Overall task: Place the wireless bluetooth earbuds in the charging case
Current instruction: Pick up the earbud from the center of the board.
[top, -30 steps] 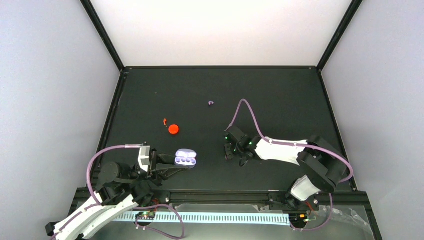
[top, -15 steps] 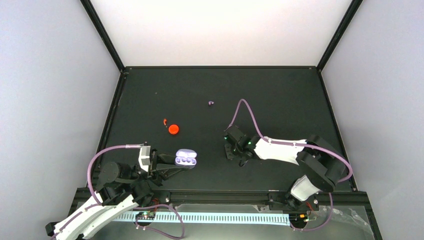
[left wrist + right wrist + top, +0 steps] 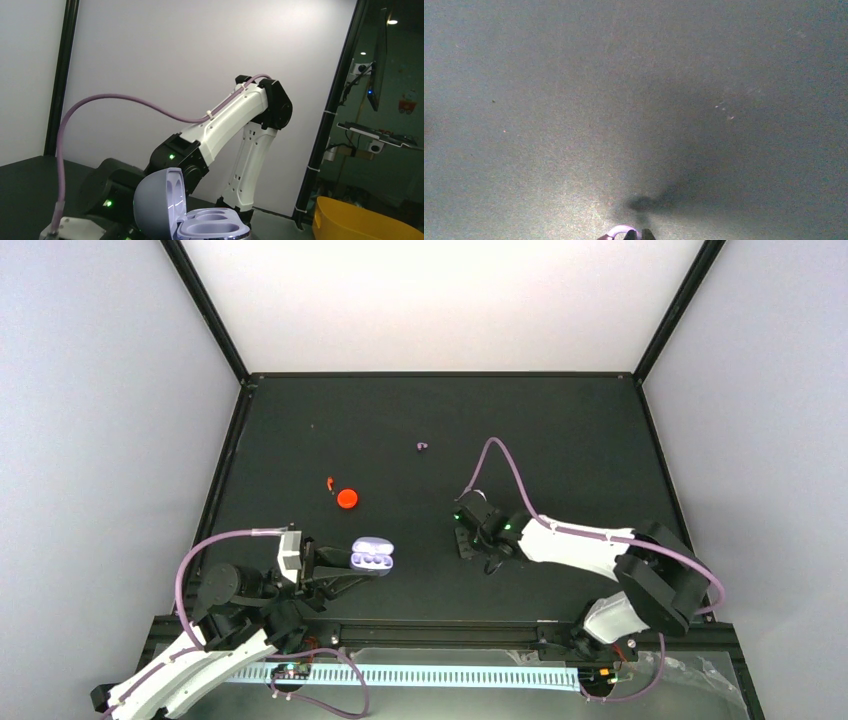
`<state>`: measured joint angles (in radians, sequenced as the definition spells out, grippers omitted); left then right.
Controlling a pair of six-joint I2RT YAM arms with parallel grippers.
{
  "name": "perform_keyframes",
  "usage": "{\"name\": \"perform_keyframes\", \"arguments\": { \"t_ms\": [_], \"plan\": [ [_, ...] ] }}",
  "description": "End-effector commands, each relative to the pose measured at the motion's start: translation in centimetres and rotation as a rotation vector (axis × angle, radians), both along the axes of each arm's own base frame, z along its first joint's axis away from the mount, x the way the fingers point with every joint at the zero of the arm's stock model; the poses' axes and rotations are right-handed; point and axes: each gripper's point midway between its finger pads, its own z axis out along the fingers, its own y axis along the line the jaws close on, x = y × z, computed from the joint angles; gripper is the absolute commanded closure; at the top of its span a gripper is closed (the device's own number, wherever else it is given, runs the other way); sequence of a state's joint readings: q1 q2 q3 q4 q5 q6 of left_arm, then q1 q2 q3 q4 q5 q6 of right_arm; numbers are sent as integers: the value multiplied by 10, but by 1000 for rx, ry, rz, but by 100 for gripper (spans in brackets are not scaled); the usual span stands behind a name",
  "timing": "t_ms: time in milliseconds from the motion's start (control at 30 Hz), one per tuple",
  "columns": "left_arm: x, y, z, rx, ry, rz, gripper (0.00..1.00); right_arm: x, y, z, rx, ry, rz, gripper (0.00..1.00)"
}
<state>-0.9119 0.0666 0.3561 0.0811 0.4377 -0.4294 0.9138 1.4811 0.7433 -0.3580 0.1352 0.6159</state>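
Note:
My left gripper (image 3: pixel 343 566) is shut on the pale lavender charging case (image 3: pixel 372 556) near the table's front left. In the left wrist view the case (image 3: pixel 200 222) has its lid up and both wells are bare; my fingers are hidden there. My right gripper (image 3: pixel 466 540) hangs over the middle of the table, to the right of the case. In the right wrist view its tips (image 3: pixel 639 235) are shut on a lavender earbud (image 3: pixel 619 231) at the bottom edge, above its shadow. Another lavender earbud (image 3: pixel 422 447) lies further back.
A round red-orange case (image 3: pixel 347 499) sits left of centre with a red-orange earbud (image 3: pixel 330 483) just behind it. The right arm (image 3: pixel 235 115) fills the middle of the left wrist view. A yellow bin (image 3: pixel 360 222) stands beyond the table's front right corner.
My right gripper has shut on the lavender earbud and shifted slightly right, its elbow swinging outward. The left arm and the case have not moved.

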Motion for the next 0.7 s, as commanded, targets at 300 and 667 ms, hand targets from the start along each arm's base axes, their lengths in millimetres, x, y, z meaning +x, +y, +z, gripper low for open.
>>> {"name": "perform_keyframes", "arguments": {
  "t_ms": [300,667],
  "plan": [
    [8,-3,7,-14,-10,29,99,19,-18,74,47,-214,-84,99],
    [22,-10,37,-74,-118,100,98,24,-47,236,111,-517,-62,99]
  ]
}}
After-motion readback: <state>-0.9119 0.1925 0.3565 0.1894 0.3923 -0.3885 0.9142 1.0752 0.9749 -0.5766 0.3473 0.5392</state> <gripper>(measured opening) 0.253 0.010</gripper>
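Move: The right hand already holds the purple earbud, some 2 cm over the board. The open charging case lies about 16 cm back, 14 cm to its left and 30 cm above. From the right hand, the loose purple earbud sits about 23 cm ahead and 9 cm left, the orange earbud level with it and 14 cm left. From the left hand, which keeps the case, the held earbud is 16 cm ahead, 14 cm right and 30 cm below. Keeping its pinch on the purple earbud, the right hand climbs steeply some 19 cm towards the height of the charging case, gathering speed, easing a little forward and right while its fingertips swing outward and up by roughly 25 degrees. The left hand keeps its hold on the open case and brings it slowly 2 to 3 cm forward and to the right, fingers unchanged. ##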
